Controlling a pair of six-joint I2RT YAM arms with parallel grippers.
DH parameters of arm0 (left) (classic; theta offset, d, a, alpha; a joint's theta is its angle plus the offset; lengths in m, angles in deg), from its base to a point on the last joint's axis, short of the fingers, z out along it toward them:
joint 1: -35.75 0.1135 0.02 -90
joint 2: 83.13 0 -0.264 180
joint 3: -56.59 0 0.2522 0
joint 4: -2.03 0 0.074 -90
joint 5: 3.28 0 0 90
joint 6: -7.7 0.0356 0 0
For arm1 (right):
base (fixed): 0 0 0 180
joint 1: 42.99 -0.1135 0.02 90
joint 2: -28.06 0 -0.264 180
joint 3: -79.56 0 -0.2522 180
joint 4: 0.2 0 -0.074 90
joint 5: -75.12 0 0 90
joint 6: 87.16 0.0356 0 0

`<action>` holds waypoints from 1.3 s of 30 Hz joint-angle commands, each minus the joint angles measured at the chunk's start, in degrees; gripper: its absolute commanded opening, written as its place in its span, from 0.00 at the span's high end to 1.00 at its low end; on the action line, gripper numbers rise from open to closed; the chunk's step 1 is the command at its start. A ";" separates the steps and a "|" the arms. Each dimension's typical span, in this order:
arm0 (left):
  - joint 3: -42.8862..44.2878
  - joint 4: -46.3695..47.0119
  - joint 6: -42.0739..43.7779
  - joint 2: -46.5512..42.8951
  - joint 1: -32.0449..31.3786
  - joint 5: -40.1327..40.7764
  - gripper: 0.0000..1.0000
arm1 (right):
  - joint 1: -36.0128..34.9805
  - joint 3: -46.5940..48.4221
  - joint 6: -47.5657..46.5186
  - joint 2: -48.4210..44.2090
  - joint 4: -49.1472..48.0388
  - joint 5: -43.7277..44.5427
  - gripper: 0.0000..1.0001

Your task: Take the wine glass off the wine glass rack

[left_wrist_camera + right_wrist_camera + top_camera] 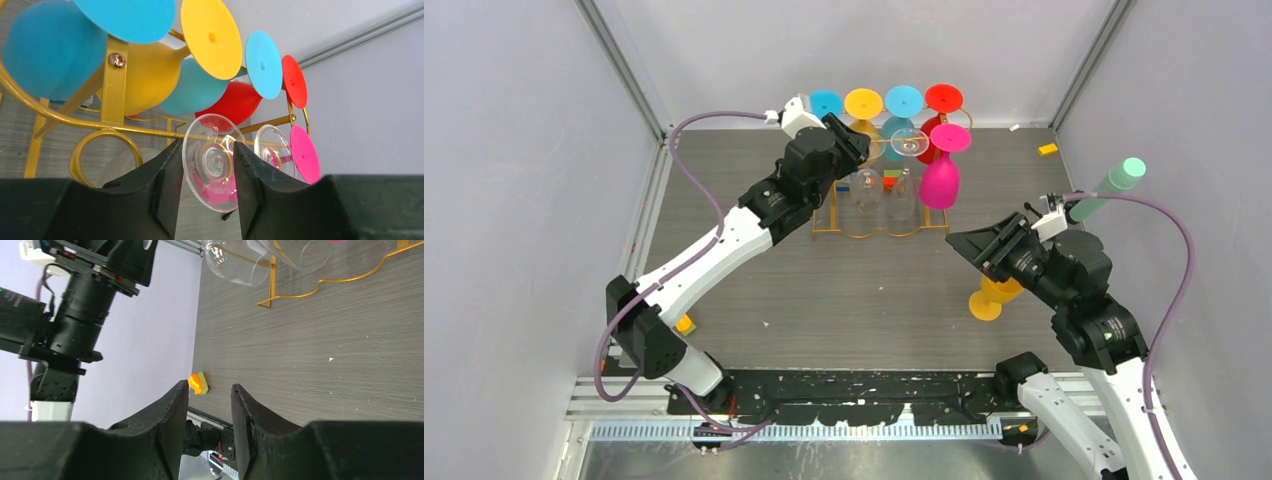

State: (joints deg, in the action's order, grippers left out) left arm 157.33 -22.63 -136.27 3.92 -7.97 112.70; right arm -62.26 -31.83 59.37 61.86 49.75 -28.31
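The gold wire wine glass rack [879, 232] [114, 85] stands at the back of the table with coloured and clear glasses hanging upside down. My left gripper [861, 140] [208, 145] is at the rack's top left. Its fingers flank the round foot of a clear wine glass [212, 162]. The left finger touches the foot's rim and the right finger covers its far side, so whether they clamp it does not show. My right gripper [959, 245] [210, 385] hovers open and empty to the right of the rack.
A second clear glass [909, 142] [271, 147] and a pink glass [941, 180] hang to the right of the flanked one. A yellow glass [992, 298] stands on the table under the right arm. A small orange-green block [685, 323] [199, 383] lies near the left arm's base.
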 commanded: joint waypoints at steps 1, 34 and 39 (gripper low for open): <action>-2.48 6.69 -4.30 -1.95 0.47 0.91 0.59 | 0.19 3.34 -0.02 -0.56 0.47 -0.18 0.58; -8.78 17.92 -8.12 -7.47 0.83 -4.50 1.00 | 0.19 3.42 0.35 -1.17 0.86 1.08 0.58; -8.58 17.39 -7.43 -8.57 0.83 -4.67 1.00 | 0.19 3.59 0.37 -1.11 0.91 1.36 0.58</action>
State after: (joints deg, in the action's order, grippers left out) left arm 148.10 -11.13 -143.64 -0.52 -7.25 108.48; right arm -62.26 -29.67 59.77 60.77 52.61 -27.57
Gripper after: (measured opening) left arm 0.056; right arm 0.421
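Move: The foot of the clear wine glass, hanging bowl-down in the front row, is just beyond the left fingertips: about 1 cm ahead, 2 cm right and 1 cm lower. The second clear glass's foot hangs some 7 cm to the right of it, the yellow foot in the back row about 7 cm farther out and slightly higher. From the right hand, the clear glass's foot lies roughly 20 cm ahead, 18 cm left and 4 cm up. The clear wine glass's foot is pinched between the left fingers, which close from nearly half open to almost shut across its rim while the hand dips about 1 cm and rises again. Keeping the pinch, the hand rolls clockwise as seen from behind, some 10 degrees in all, then eases about 1 cm back and slightly up. ##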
